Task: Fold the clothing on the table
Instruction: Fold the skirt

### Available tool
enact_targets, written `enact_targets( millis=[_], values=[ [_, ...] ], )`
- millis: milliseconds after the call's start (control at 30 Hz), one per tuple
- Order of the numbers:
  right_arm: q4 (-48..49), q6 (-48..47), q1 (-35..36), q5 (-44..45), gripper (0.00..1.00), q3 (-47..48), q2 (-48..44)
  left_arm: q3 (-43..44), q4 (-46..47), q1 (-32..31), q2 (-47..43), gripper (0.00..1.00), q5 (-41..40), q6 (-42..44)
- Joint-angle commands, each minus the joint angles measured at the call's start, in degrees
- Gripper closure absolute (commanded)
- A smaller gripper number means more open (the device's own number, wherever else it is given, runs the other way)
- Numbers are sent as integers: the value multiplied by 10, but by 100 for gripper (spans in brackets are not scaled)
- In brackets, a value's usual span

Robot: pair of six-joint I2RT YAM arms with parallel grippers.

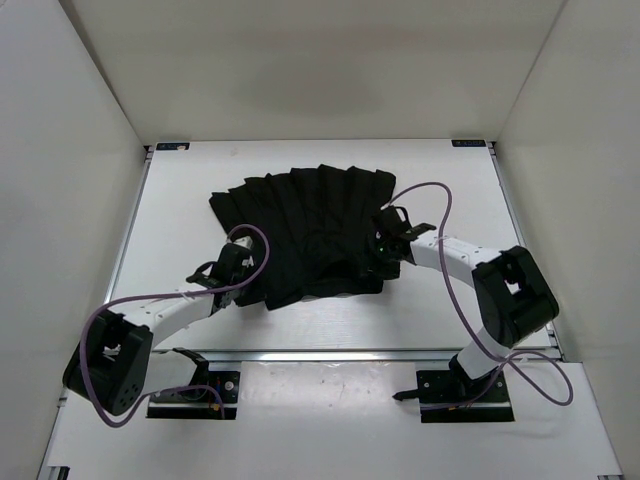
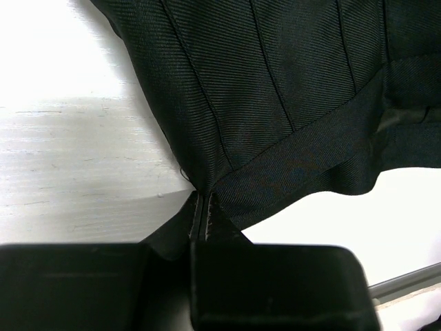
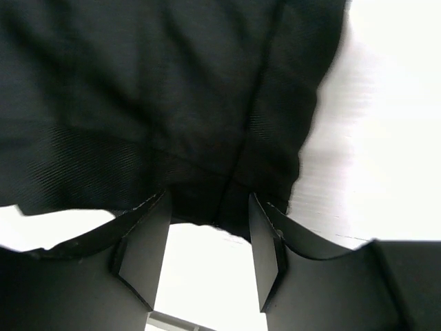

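Observation:
The clothing (image 1: 310, 230), a black pleated garment, lies spread across the middle of the white table (image 1: 170, 200). My left gripper (image 1: 243, 262) is at its near-left corner. In the left wrist view that gripper (image 2: 201, 196) is shut, pinching the corner of the clothing (image 2: 275, 89) between its tips. My right gripper (image 1: 383, 252) sits at the garment's near-right edge. In the right wrist view it (image 3: 210, 203) stands open, its fingers (image 3: 148, 241) straddling the hem of the clothing (image 3: 138, 89), with bare table (image 3: 386, 138) to the right.
Thin metal rails (image 1: 330, 352) border the table, with white walls on three sides. Purple cables (image 1: 440, 190) loop from both arms, one over the garment's left side. Both arm bases are bolted at the near edge.

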Motion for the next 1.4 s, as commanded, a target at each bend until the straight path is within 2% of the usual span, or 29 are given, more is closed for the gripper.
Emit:
enact_targets(
  millis=[0, 100, 133, 167, 233, 400, 500, 567, 667, 800, 833, 967, 1100, 1267, 1300, 1367],
  values=[
    [-37, 13, 4, 33, 54, 21, 35, -7, 9, -1, -20, 100, 9, -3],
    [-60, 20, 16, 56, 58, 30, 53, -10, 6, 6, -34, 100, 10, -5],
    [-61, 22, 21, 54, 64, 28, 57, -11, 7, 9, -40, 100, 10, -4],
    [-61, 23, 21, 56, 80, 26, 62, -14, 2, 10, -42, 100, 9, -6],
    [-60, 24, 21, 49, 100, 26, 58, -15, 4, 16, -47, 100, 19, -2],
    [-75, 2, 14, 31, 100, 55, 12, 8, -26, 40, -64, 100, 22, 18],
    [-72, -8, -16, -2, 100, 45, -58, 21, -54, 60, -84, 100, 31, 35],
    [-58, -17, -42, -32, 100, 15, -120, 23, -67, 73, -99, 100, 40, 53],
    [-11, -4, -97, -93, 100, -82, -213, 21, -79, 82, -127, 100, 46, 62],
    [59, 15, -161, -188, 100, -176, -302, -11, -48, 95, -151, 100, 114, 67],
    [65, 19, -175, -212, 100, -203, -316, -20, -47, 98, -157, 100, 127, 64],
    [34, 21, -194, -220, 100, -256, -347, -35, -60, 81, -177, 100, 124, 65],
    [-21, 14, -177, -200, 100, -275, -366, -44, -88, 68, -189, 100, 115, 62],
    [-16, 16, -172, -209, 100, -300, -363, -55, -98, 41, -189, 100, 95, 34],
    [-10, 19, -172, -205, 100, -307, -361, -53, -95, 45, -186, 94, 95, 34],
    [-2, 29, -164, -183, 92, -305, -363, -65, -90, 53, -189, 66, 96, 25]
  ],
)
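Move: The left hand is already shut on the skirt's left near corner, with the bare strip of table it will be drawn over centred about 7 cm back and 1 cm below. The right hand's open fingers hang just over the skirt's right near corner, which is about 1 cm back, 1 cm right and 2 cm below. From the right hand, the left near corner is some 29 cm left and 7 cm back, and the right far corner about 26 cm ahead, 3 cm right. The right fingers dip 1.5 cm and pinch the skirt's right near corner, then lift it some 9 cm from there while swinging right, and draw it back about 10 cm and down, the hand's left side rolling up by some 20 degrees. The left keeps its pinch, rises about 4.5 cm, comes back 4 cm towards the rail while sinking a little, and starts to part its fingers. ##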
